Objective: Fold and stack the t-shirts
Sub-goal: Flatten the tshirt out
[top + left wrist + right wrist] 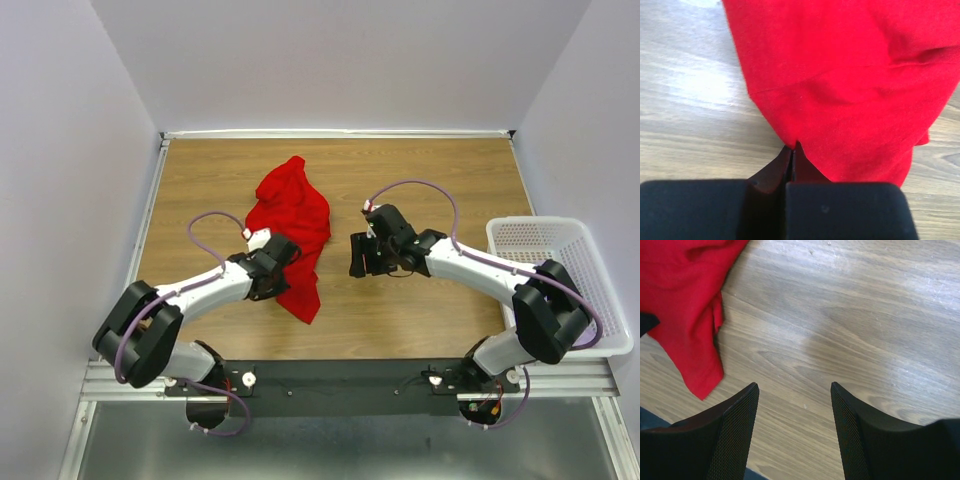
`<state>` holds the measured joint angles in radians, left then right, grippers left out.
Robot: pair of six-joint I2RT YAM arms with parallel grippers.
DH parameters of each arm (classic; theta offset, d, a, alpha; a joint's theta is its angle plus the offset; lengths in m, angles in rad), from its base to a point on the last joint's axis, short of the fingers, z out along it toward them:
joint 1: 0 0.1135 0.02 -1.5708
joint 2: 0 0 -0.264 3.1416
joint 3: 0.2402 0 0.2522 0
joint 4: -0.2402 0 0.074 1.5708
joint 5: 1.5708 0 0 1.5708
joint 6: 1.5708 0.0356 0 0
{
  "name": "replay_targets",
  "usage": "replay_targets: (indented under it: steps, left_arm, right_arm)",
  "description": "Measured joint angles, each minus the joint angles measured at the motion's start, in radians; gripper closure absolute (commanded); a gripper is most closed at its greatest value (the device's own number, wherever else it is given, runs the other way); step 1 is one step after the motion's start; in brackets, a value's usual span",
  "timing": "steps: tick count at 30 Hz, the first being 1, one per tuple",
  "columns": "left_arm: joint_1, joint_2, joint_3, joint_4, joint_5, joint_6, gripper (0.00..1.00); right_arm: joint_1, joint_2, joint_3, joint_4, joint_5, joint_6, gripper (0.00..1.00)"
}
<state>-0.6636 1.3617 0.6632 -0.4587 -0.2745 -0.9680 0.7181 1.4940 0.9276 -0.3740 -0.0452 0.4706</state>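
Observation:
A bright red t-shirt [295,225] lies crumpled on the wooden table [440,180], stretching from the back centre toward the front. My left gripper [286,260] sits at the shirt's left edge. In the left wrist view its jaws are pressed together, and the left gripper [792,147] pinches the edge of the red t-shirt [850,75] right at its tips. My right gripper [358,256] hovers to the right of the shirt. Seen from the right wrist, the right gripper [795,389] stands open over bare wood, with the red t-shirt [680,305] to its left and apart from it.
A white lattice basket [540,228] stands at the table's right edge, beside the right arm's base. Grey walls close in the table at the back and both sides.

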Motion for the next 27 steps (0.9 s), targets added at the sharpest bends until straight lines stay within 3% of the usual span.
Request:
replay_targets:
  steps: [4,14,27]
  left_arm:
    - [0.0,-0.037,0.099,-0.148,-0.041,0.014,1.0]
    - [0.0,-0.165,0.652,-0.378,-0.208,0.108,1.0]
    - [0.01,-0.103,0.978,-0.5,-0.251,0.241,1.0]
  right_arm:
    - [-0.007,0.0,-0.005,0.044,-0.01,0.017,0.34]
    - [-0.041,0.053,-0.027,0.295,-0.069,0.072,0.35]
    - [-0.038,0.298,-0.03,0.697,-0.177,0.175,0.32]
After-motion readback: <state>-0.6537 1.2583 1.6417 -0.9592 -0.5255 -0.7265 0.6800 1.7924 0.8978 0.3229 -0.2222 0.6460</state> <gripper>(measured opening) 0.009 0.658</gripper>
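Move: The left hand, almost at table height, already pinches the red t-shirt's left edge low on the shirt. The shirt's middle lies about 15 cm ahead of it and 2 cm to its right; the near tip is about 7 cm back and 6 cm right. From the open right hand, the shirt's right edge is roughly 11 cm ahead, 9 cm left and 5 cm below, with the near tip 12 cm back and 13 cm left. Straight up goes the left hand, fast at first and then slower, some 34 cm with a smaller shift of about 8 cm forward, keeping its pinch on the t-shirt's edge while its fingers tip up from steeply down towards forward. Meanwhile the right hand, fingers open, moves left and forward towards the shirt's right edge, rising slightly before sinking again, its left side rolling up. ##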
